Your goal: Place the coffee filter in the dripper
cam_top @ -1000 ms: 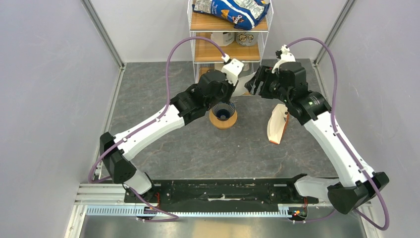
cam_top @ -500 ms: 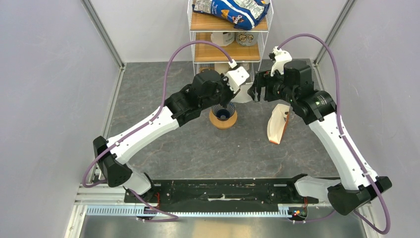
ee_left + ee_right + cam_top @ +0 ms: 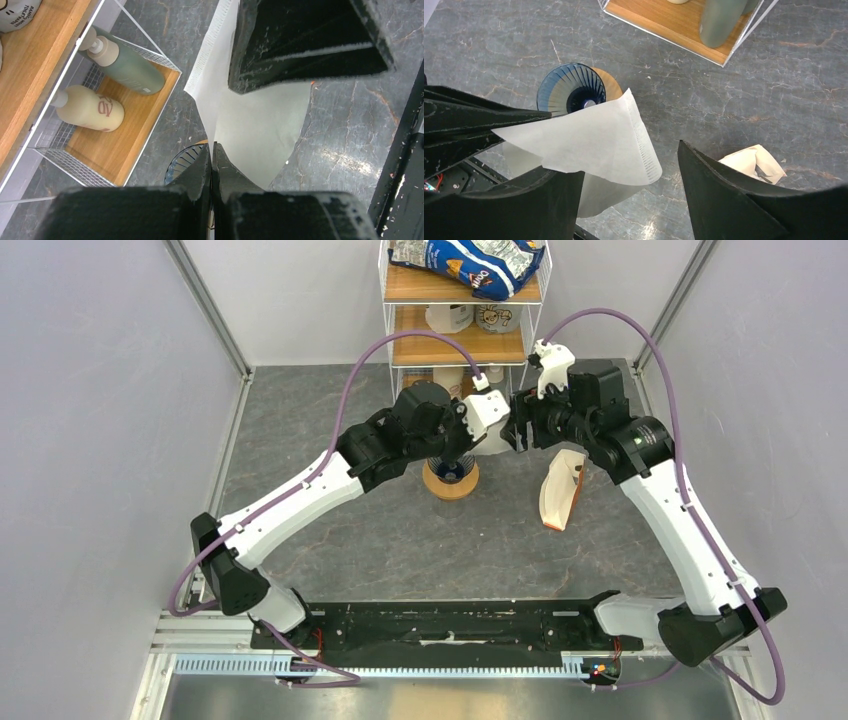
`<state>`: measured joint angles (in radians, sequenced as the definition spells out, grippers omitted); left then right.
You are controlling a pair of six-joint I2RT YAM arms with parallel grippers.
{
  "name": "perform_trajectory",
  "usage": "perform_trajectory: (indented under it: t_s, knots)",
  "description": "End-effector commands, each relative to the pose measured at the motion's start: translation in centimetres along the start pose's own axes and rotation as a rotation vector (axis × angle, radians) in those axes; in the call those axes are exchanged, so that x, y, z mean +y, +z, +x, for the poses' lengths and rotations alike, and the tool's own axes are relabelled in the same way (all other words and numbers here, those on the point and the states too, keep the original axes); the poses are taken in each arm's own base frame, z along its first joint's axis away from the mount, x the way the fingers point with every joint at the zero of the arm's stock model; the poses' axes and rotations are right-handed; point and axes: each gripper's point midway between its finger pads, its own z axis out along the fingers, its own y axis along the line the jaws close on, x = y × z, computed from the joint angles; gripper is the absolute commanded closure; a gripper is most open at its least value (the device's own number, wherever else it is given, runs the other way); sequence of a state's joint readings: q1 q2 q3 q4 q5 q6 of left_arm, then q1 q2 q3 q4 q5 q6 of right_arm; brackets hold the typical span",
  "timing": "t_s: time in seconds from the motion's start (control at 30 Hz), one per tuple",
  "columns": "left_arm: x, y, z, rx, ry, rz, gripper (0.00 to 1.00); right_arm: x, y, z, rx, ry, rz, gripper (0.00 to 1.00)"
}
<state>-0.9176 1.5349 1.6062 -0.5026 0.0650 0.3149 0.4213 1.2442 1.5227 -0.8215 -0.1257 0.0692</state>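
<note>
The coffee filter (image 3: 255, 125) is a thin white paper fan, held in the air just right of the dripper. My left gripper (image 3: 212, 150) is shut on its edge. The filter also shows in the right wrist view (image 3: 594, 140) and the top view (image 3: 493, 446). My right gripper (image 3: 629, 200) is open, with the filter's loose end between its spread fingers (image 3: 734, 200) and lying against the left one. The dripper (image 3: 569, 92) is a dark blue ribbed cone, empty, standing on an orange-tan ring (image 3: 450, 486). In the top view both grippers meet above and right of the dripper (image 3: 452, 470).
An upright white-and-tan filter bundle (image 3: 560, 495) stands on the table to the right; it also shows in the right wrist view (image 3: 754, 162). A wire-and-wood shelf rack (image 3: 460, 345) with bottles (image 3: 125, 62) stands right behind the grippers.
Both grippers have moved slightly toward the front, staying about as far apart as before. The left one carried the filter toward the front, and the right one turned slightly; its open fingers straddle the filter's free end.
</note>
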Motion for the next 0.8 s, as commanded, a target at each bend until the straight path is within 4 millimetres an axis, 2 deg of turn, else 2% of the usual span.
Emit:
perform_trajectory:
  t_s: [0.0, 0.13, 0.4, 0.77]
  knots:
    - [0.0, -0.4, -1.5, -0.035, 0.043, 0.022, 0.98, 0.9, -0.7, -1.2, -0.025, -0.053, -0.057, 0.31]
    - [0.0, -0.4, -1.5, -0.035, 0.042, 0.019, 0.98, 1.4, -0.6, -1.2, -0.022, -0.061, -0.087, 0.45]
    - [0.3, -0.4, -1.5, -0.033, 0.036, 0.001, 0.98, 1.8, -0.5, -0.9, -0.007, -0.061, -0.116, 0.63]
    - [1.5, -0.5, -1.8, -0.042, -0.038, -0.076, 0.98, 2.2, -0.2, -0.9, -0.004, -0.039, -0.134, 0.74]
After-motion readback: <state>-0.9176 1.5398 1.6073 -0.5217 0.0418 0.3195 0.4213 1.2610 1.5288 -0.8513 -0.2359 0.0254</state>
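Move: For my right hand, the free side of the coffee filter is just beside the open fingertips. The filter's middle is about 4 cm left, 2 cm back and 1 cm lower. The dripper is some 12 cm left, 1 cm back and 14 cm below; the paper bag about 12 cm right, 3 cm back and 24 cm down. My left hand already holds the filter over the dripper, which is about 5 cm left, level fore and aft, and 14 cm below it. I close my right fingers from wide open to roughly a quarter open around the free edge of the filter, one finger on either side, while easing that hand about 1.5 cm left and 1 cm back towards my left hand, sinking slightly and turning a few degrees counter-clockwise. My left hand keeps its pinch on the filter and all but holds still, dipping about half a centimetre. ##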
